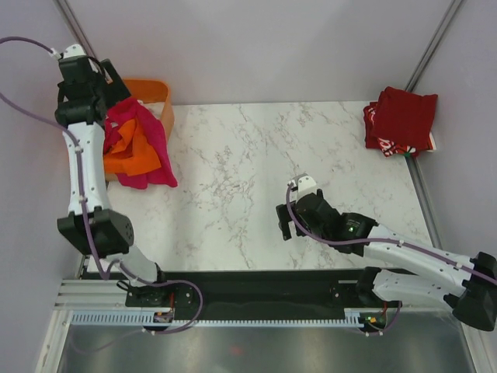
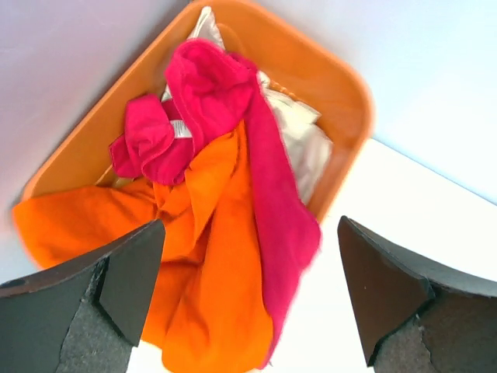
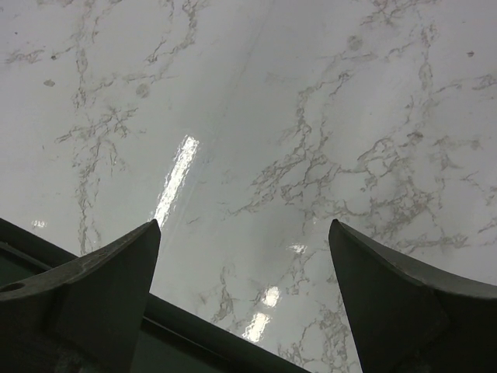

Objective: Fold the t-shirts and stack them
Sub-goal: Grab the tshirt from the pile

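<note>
A magenta t-shirt (image 1: 144, 132) and a bright orange t-shirt (image 1: 124, 159) spill out of the orange basket (image 1: 159, 97) onto the table at the far left. In the left wrist view the magenta shirt (image 2: 264, 171) lies over the orange one (image 2: 210, 264), with a white shirt (image 2: 299, 140) underneath in the basket (image 2: 342, 85). My left gripper (image 2: 248, 295) hangs open above this pile, holding nothing. Dark red and patterned t-shirts (image 1: 400, 120) sit folded in a stack at the far right corner. My right gripper (image 1: 289, 221) is open over bare table, empty in its wrist view (image 3: 245, 295).
The white marble table (image 1: 248, 163) stretches between the basket and the folded stack. Its dark front edge (image 3: 194, 330) lies just under my right gripper. Grey walls close in the back and both sides.
</note>
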Controlling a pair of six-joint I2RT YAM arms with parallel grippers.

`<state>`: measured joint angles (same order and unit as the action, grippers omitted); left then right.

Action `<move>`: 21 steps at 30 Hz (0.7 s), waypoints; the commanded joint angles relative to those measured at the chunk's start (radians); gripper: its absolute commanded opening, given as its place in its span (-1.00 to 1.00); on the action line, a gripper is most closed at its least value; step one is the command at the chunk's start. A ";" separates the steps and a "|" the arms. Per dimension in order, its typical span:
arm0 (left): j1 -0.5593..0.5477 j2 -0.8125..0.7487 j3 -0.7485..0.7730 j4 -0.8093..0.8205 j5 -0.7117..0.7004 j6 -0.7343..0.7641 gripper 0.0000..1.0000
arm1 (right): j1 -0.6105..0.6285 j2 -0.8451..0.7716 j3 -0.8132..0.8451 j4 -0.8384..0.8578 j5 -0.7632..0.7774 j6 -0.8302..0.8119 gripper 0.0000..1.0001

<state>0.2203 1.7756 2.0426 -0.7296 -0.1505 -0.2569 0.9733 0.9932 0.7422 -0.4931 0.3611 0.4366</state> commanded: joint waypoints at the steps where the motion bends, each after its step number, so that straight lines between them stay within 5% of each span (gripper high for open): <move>1: -0.001 -0.239 -0.201 -0.014 0.094 -0.027 0.98 | 0.002 0.053 0.039 0.093 -0.080 -0.016 0.96; 10: -0.041 -0.535 -0.766 0.045 0.152 -0.048 0.99 | 0.002 0.339 0.229 0.298 -0.320 0.019 0.96; 21: -0.010 -0.415 -0.875 0.113 0.074 -0.150 0.91 | 0.002 0.216 0.039 0.307 -0.284 0.083 0.96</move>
<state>0.1978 1.3529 1.1717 -0.6933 -0.0521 -0.3374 0.9733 1.2800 0.8242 -0.2073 0.0505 0.4938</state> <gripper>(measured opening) 0.959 0.980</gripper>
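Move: Below and behind the open left hand, the orange t-shirt hangs over the near edge of the orange bin, its middle about 10 cm back, 8 cm right and 23 cm down. The magenta t-shirt beneath it centres some 8 cm back and 12 cm right of the hand; the bin's middle is about 7 cm back, 6 cm right and 27 cm down. From the right hand the orange t-shirt lies about 42 cm left, 17 cm ahead, slightly lower. Swinging back over the bin's near side with fingers wide open, the left hand rises a few centimetres, then drops to end some 18 cm lower, 14 cm back and 6 cm right, tipping some 20 degrees more downward towards the orange t-shirt's hanging end. The open right hand sweeps left above bare table, easing back slightly to about 10 cm from its start, its left side tilting up. ##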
